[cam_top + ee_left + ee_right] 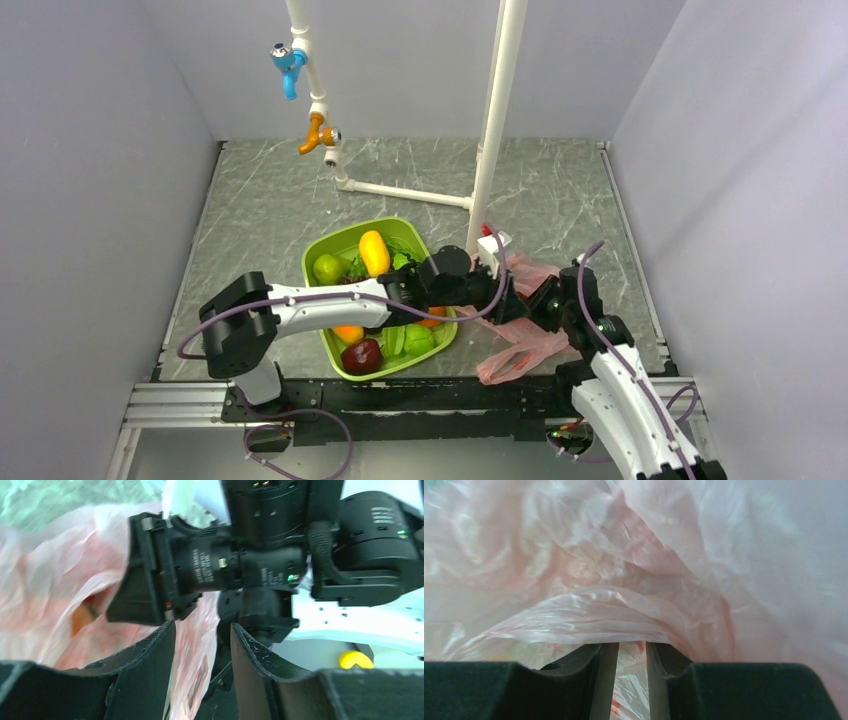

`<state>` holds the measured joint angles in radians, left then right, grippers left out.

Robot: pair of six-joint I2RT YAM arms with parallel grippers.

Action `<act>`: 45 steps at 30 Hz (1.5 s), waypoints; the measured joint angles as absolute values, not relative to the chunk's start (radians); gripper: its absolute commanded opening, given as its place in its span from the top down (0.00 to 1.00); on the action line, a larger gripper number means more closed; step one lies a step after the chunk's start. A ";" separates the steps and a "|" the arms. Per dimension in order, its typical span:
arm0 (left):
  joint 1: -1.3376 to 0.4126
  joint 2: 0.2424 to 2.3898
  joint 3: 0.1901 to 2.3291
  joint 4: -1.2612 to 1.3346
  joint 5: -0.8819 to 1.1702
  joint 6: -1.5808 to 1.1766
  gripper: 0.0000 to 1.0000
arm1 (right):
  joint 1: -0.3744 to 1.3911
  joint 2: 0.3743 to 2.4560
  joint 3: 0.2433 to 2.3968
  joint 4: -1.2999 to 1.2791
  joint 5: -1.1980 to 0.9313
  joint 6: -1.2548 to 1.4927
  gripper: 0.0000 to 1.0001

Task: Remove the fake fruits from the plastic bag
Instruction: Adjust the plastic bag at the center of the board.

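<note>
The pink plastic bag [520, 355] lies crumpled at the right of the green tray [322, 246]. My left gripper [513, 300] reaches across the tray to it. In the left wrist view its jaws [202, 630] stand apart, with a strand of the bag [50, 580] hanging against the left finger. My right gripper [545, 300] meets the bag from the right. In the right wrist view its jaws [631, 645] are nearly together, with the tips under a taut fold of the bag [624, 555]. The fake fruits are hidden; an orange patch [80, 617] shows through the film.
The tray holds a yellow mango [373, 252], a green apple [327, 268], a maroon apple [361, 355], an orange [348, 333] and leafy greens. A white pipe frame [495, 130] stands behind the bag. Grey walls close in both sides.
</note>
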<state>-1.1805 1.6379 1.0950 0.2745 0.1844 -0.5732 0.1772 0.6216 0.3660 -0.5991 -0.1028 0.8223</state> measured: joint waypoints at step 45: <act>-1.168 1.921 1.068 0.184 -0.072 -0.595 0.52 | 0.180 0.832 0.953 -0.544 0.121 0.652 0.08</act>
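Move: The plastic bag lies roughly 17 cm below the left gripper, its middle some 5 cm ahead and 4 cm to the right. The right gripper is already low in its film: the bag's middle is about 1 cm ahead of it, 2 cm left and 3 cm down. From the left gripper, the green basket is some 25 cm left and 9 cm ahead, the orange in it 15 cm left and 6 cm ahead, and the white post's foot 7 cm left and 16 cm ahead. Bring the left gripper down about 17 cm and slightly forward to the left side of the bag's mouth, tipping its fingers down some 25 degrees and keeping them half open. Meanwhile slide the right gripper a few centimetres right, low in the bag film, then open it wide and withdraw it forward and up, well clear, easing back a little while still rising. ##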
